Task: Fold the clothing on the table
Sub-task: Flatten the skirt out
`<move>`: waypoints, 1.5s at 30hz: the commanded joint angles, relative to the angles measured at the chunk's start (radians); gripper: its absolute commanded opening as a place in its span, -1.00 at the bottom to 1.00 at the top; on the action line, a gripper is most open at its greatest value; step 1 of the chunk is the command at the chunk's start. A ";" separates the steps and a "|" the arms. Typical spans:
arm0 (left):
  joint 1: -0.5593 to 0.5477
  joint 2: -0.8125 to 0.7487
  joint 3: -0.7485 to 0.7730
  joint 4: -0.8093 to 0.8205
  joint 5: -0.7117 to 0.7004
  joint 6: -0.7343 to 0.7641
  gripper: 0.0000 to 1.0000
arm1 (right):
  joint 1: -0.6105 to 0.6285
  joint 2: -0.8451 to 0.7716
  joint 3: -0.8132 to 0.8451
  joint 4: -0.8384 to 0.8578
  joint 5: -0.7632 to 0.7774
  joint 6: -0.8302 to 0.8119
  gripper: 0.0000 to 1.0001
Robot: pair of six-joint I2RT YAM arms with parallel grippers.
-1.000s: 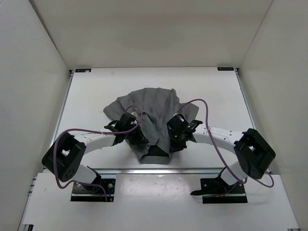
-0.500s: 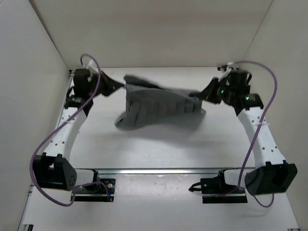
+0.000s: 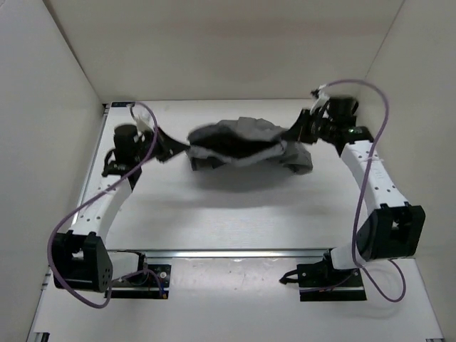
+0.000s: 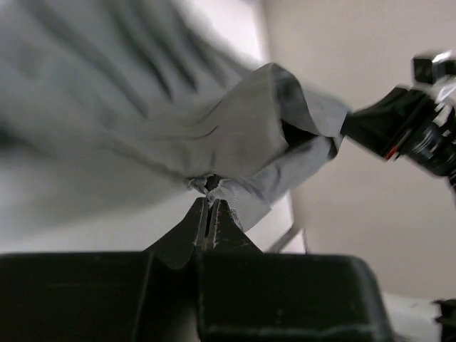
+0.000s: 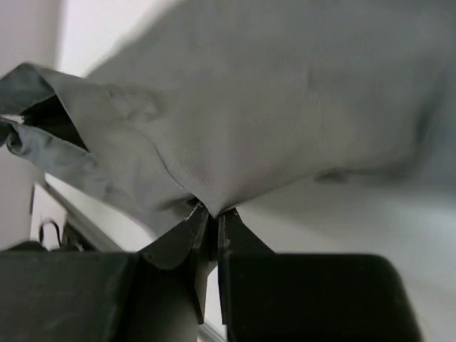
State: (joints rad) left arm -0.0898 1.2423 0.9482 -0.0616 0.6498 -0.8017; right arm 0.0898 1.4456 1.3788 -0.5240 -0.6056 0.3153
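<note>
The clothing (image 3: 246, 146), a grey pleated skirt, hangs stretched between my two grippers above the far half of the white table (image 3: 235, 206). My left gripper (image 3: 187, 147) is shut on its left end; the left wrist view shows the fabric (image 4: 214, 135) pinched at the fingertips (image 4: 211, 201). On the right end my right gripper (image 3: 291, 134) is shut too, with the cloth (image 5: 285, 107) caught at its tips (image 5: 212, 212). The skirt sags and bunches in the middle, its dark opening facing up.
White walls enclose the table on the left, back and right. A metal rail (image 3: 235, 253) runs along the near edge, with both arm bases (image 3: 135, 278) (image 3: 328, 274) on its near side. Purple cables loop from each arm.
A second ago both grippers were low at the skirt near the front edge. They have since lifted it up and back, and it now hangs slacker than half a second ago.
</note>
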 commanded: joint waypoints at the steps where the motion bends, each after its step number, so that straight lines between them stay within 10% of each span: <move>1: -0.039 -0.128 -0.259 -0.032 -0.039 0.056 -1.00 | 0.034 -0.054 -0.251 0.051 -0.022 -0.007 -0.98; 8: -0.022 -0.434 -0.191 -0.269 -0.163 0.114 -1.00 | 0.070 -0.350 -0.276 -0.028 0.009 -0.048 -1.00; 23: -0.096 -0.376 0.388 -0.494 -0.340 0.211 -1.00 | 0.059 -0.533 0.089 -0.176 0.046 -0.101 -1.00; 34: -0.080 -0.187 0.156 -0.213 -0.363 0.217 -1.00 | 0.163 -0.204 -0.049 0.119 0.083 -0.122 -1.00; 45: -0.024 0.233 0.842 -0.382 -0.349 0.358 -1.00 | 0.097 0.295 0.857 -0.160 0.035 -0.222 -1.00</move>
State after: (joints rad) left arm -0.1230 1.5192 1.6859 -0.4259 0.2989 -0.4854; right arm 0.2317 1.7454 2.1006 -0.6521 -0.5251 0.1287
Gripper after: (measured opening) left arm 0.038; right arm 0.033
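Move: Both shut grippers already hold the skirt by opposite ends of its waistband. From the left hand, the middle of the skirt lies some 18 cm right, 3 cm ahead and 10 cm lower; the waistband's middle is about 17 cm right at nearly hand height. From the right hand, the skirt's middle is some 16 cm left, level fore and aft, about 11 cm down, and the waistband's middle about 17 cm left and 2 cm nearer the robot. Both grippers keep the waistband ends pinched and shake the skirt together: down about 13 cm while drawing back towards the bases, then up roughly 30 cm, wrists tipping the fingers upward. Next they swing forward over 20 cm, dipping about 15 cm before climbing again, and finish farther out and higher than they began. ##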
